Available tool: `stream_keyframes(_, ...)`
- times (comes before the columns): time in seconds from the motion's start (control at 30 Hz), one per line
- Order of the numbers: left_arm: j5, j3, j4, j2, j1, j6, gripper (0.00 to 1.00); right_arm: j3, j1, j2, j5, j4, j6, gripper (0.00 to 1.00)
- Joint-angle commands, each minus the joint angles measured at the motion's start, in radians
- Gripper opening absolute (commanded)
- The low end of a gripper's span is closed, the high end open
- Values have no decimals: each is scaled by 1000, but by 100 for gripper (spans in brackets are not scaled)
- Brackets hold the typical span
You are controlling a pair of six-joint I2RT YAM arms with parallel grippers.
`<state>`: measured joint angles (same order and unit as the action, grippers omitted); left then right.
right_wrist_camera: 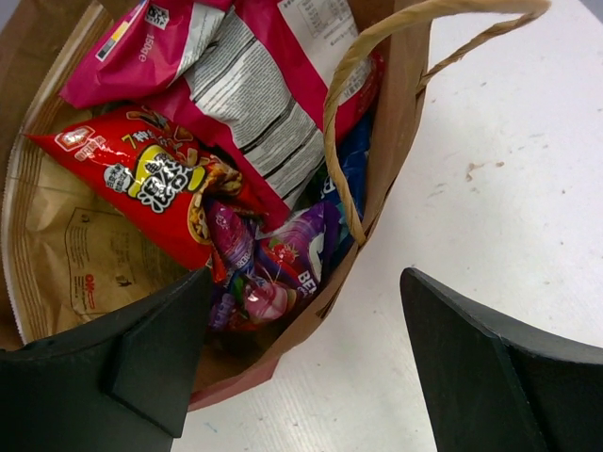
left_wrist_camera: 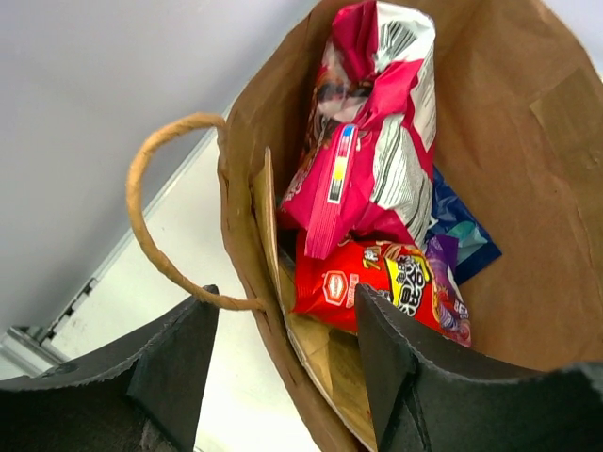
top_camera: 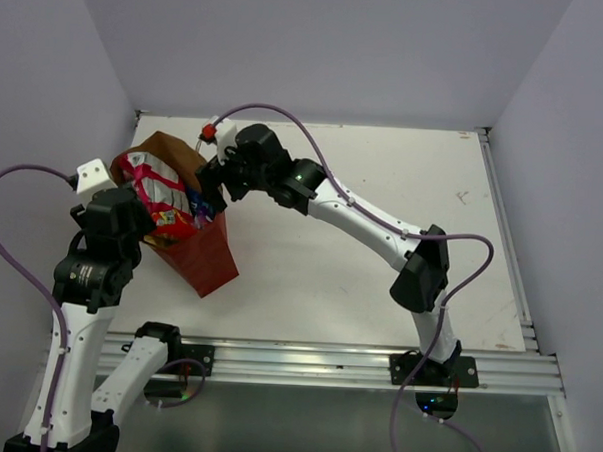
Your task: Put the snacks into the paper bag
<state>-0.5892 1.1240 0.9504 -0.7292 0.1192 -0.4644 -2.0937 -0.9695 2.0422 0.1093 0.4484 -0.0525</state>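
Observation:
The paper bag (top_camera: 208,264) stands tilted at the table's left, red-brown outside and kraft brown inside (left_wrist_camera: 528,188). Inside it a pink-and-silver packet (left_wrist_camera: 377,141) lies on top of a red packet (left_wrist_camera: 377,282). A purple packet (right_wrist_camera: 287,250) and a dark blue packet (right_wrist_camera: 356,160) are beside them. A tan chips bag (right_wrist_camera: 85,254) lies flat against the wall. My left gripper (left_wrist_camera: 283,367) is open, one finger on each side of the bag's rim by a string handle (left_wrist_camera: 137,207). My right gripper (right_wrist_camera: 311,367) is open astride the opposite rim (right_wrist_camera: 400,141), touching nothing.
The white table (top_camera: 383,190) runs to the right of the bag, with grey walls on three sides. A metal rail (top_camera: 326,362) holding both arm bases crosses the near edge. Purple cables loop off each arm.

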Motion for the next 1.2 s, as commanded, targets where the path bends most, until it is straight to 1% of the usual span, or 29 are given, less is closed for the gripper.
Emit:
stream_keyframes(0.0,15,2,48,-6,5,-49,62,-61,3,19,44,-34,-7,85)
stream_keyframes(0.1,22,-44,65,-6,5,-59,62,-83,6,33,59,-33,-9,85)
stream_keyframes(0.23,60,-108,42,-12,5,-79,61,-81,8,33,78,-53,-20,85)
stream_keyframes(0.37,60,-109,48,-44,5,-82,58,-83,12,38,87,-63,-29,85)
stream_keyframes(0.4,55,-107,42,-41,7,-82,57,-81,14,38,87,-65,-29,83)
stream_keyframes(0.47,49,-109,36,-35,5,-82,46,-81,12,41,87,-65,-29,79)
stream_keyframes(0.5,45,-109,31,-27,5,-83,41,-81,12,42,86,-63,-29,73)
stream_keyframes(0.53,39,-109,28,-26,5,-83,38,-80,14,45,87,-63,-29,70)
stream_keyframes(0.57,37,-107,27,-26,5,-82,37,-81,14,46,89,-62,-29,69)
stream_keyframes(0.6,32,-109,24,-29,7,-80,37,-81,14,47,90,-59,-29,65)
stream_keyframes(0.67,32,-107,19,-35,5,-77,34,-81,14,53,93,-54,-30,61)
stream_keyframes(0.7,29,-109,18,-42,7,-76,33,-84,12,55,95,-51,-30,55)
stream_keyframes(0.73,29,-109,13,-47,5,-74,30,-85,12,56,95,-44,-30,52)
stream_keyframes(1.07,29,-124,-48,-114,5,-45,25,-94,14,105,59,7,3,51)
stream_keyframes(1.13,32,-128,-65,-125,5,-39,24,-104,14,127,53,22,3,47)
stream_keyframes(1.17,31,-132,-74,-128,5,-36,23,-108,14,134,49,26,6,40)
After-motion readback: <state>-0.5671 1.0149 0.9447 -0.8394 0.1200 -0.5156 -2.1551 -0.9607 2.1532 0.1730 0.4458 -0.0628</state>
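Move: My left hand is above the near-left rim of the paper bag, which lies about 2 cm ahead and 5 cm below; the red snack packet is some 3 cm ahead, 7 cm right and 9 cm down, the pink packet about 8 cm ahead and 6 cm right. My right hand has the bag's right rim roughly 2 cm to its left, level fore and aft, 3 cm below; the pink packet is about 9 cm left and 1 cm back, the purple packet 3 cm left and 3 cm back. I sink my left hand about 6 cm, tipping it some 10 degrees further down, so its fingers straddle the near-left rim; then I narrow them around the paper, easing slightly forward. My right hand slides left about 2 cm, half closes astride the right rim, and then sinks to some 3.5 cm below its start, one finger inside the bag and one outside. ##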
